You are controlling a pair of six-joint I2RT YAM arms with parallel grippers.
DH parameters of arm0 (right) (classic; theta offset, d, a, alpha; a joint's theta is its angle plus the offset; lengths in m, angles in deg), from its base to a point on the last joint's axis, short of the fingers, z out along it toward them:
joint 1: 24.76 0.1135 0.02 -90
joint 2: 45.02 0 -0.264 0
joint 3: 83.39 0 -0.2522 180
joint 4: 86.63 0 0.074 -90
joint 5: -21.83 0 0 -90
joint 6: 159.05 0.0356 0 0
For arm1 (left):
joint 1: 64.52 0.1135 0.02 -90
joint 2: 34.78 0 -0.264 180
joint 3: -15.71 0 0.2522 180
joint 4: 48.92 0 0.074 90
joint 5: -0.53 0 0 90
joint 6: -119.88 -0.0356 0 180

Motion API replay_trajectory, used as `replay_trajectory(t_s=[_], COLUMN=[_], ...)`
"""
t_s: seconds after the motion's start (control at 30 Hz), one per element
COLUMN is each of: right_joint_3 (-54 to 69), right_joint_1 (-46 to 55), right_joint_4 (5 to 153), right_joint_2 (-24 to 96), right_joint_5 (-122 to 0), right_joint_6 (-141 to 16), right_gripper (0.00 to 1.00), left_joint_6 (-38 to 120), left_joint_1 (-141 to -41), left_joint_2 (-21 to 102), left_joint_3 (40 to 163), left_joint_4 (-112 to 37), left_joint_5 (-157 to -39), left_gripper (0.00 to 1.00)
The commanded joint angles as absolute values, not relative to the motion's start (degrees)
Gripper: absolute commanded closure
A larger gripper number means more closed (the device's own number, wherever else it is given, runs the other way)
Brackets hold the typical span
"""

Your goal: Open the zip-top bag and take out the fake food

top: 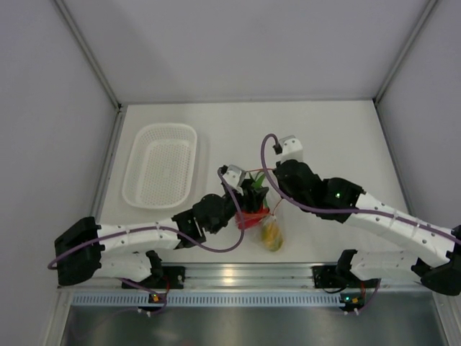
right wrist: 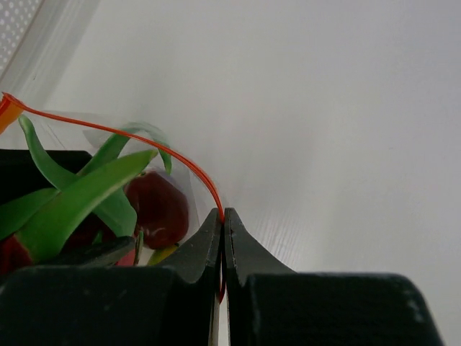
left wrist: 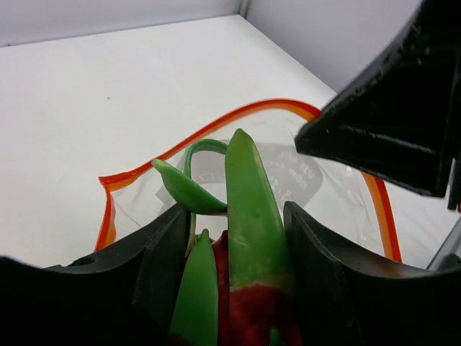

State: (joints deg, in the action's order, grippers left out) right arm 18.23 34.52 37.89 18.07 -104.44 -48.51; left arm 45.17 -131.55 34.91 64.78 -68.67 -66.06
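Note:
The zip-top bag (top: 268, 216) lies between the arms, its orange-red zip strip (left wrist: 216, 126) gaping open. My left gripper (left wrist: 236, 216) reaches into the mouth and is shut on the red fake food (left wrist: 252, 306) with green leaves (left wrist: 248, 187); the piece fills the gap between the fingers (left wrist: 328, 267). In the top view this left gripper (top: 253, 193) sits over the red piece (top: 251, 218). My right gripper (right wrist: 222, 214) is shut on the zip strip (right wrist: 144, 141) at the bag's far lip. A dark maroon piece (right wrist: 158, 205) and a yellow-orange one (top: 271, 234) are inside the bag.
A white perforated basket (top: 162, 127) stands at the back left of the white table. The right gripper's black body (left wrist: 396, 122) hangs close above the bag in the left wrist view. Grey walls enclose the table on three sides.

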Motion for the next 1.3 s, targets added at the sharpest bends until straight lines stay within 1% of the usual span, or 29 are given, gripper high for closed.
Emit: replay_trajectory(t_s=[0.0, 0.13, 0.3, 0.4, 0.57, 0.7, 0.87, 1.0, 1.1, 1.27], right_joint_3=[16.49, 17.80, 18.34, 18.69, 20.36, 21.76, 24.13, 25.37, 26.07, 26.16], right_joint_1=[36.40, 37.55, 37.20, 36.93, 37.02, 37.72, 39.83, 40.98, 41.07, 40.98], right_joint_4=[37.68, 41.02, 42.51, 43.66, 46.46, 49.01, 51.74, 53.24, 53.06, 51.31], right_joint_2=[18.78, 20.01, 20.63, 21.16, 21.42, 19.58, 16.50, 14.22, 13.60, 15.97], right_joint_5=[-106.05, -104.56, -107.28, -107.19, -104.21, -102.45, -101.65, -101.39, -103.58, -110.25], right_joint_6=[-46.64, -46.02, -45.76, -45.85, -44.79, -43.83, -42.59, -42.15, -42.50, -43.03], right_gripper=[1.00, 1.00, 1.00, 1.00, 1.00, 1.00, 1.00, 1.00, 1.00, 1.00], left_joint_6=[47.63, 47.37, 46.84, 48.51, 50.62, 49.66, 46.23, 44.56, 45.43, 47.10], left_joint_1=[-131.67, -131.67, -131.67, -131.58, -131.58, -131.58, -131.58, -131.58, -131.58, -131.58], left_joint_2=[32.11, 31.14, 27.28, 24.64, 22.62, 23.23, 27.09, 31.13, 31.32, 27.19], left_joint_3=[64.45, 62.60, 59.44, 58.56, 58.12, 57.77, 60.21, 63.47, 64.44, 65.24], left_joint_4=[-76.81, -81.73, -87.18, -88.06, -91.23, -94.65, -100.18, -100.55, -100.72, -100.37], left_joint_5=[-58.62, -63.19, -70.30, -70.49, -69.79, -65.93, -60.22, -58.36, -57.48, -58.80], left_gripper=[1.00, 1.00, 1.00, 1.00, 1.00, 1.00, 1.00, 1.00, 1.00, 1.00])
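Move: The left hand already grips the red food by its green top, its body about 4 cm below the fingers. The bag mouth opens some 3 cm beneath that hand and 2 cm ahead; the yellow food lies about 6 cm back, 4 cm right and 14 cm down, the white basket roughly 38 cm left, 20 cm ahead, 19 cm down. From the right hand, pinching the rim, the red food is about 5 cm back, 5 cm left and 6 cm lower. Left hand draws gripped red food up some 9 cm from the bag; right, still pinching the rim, shifts left. ##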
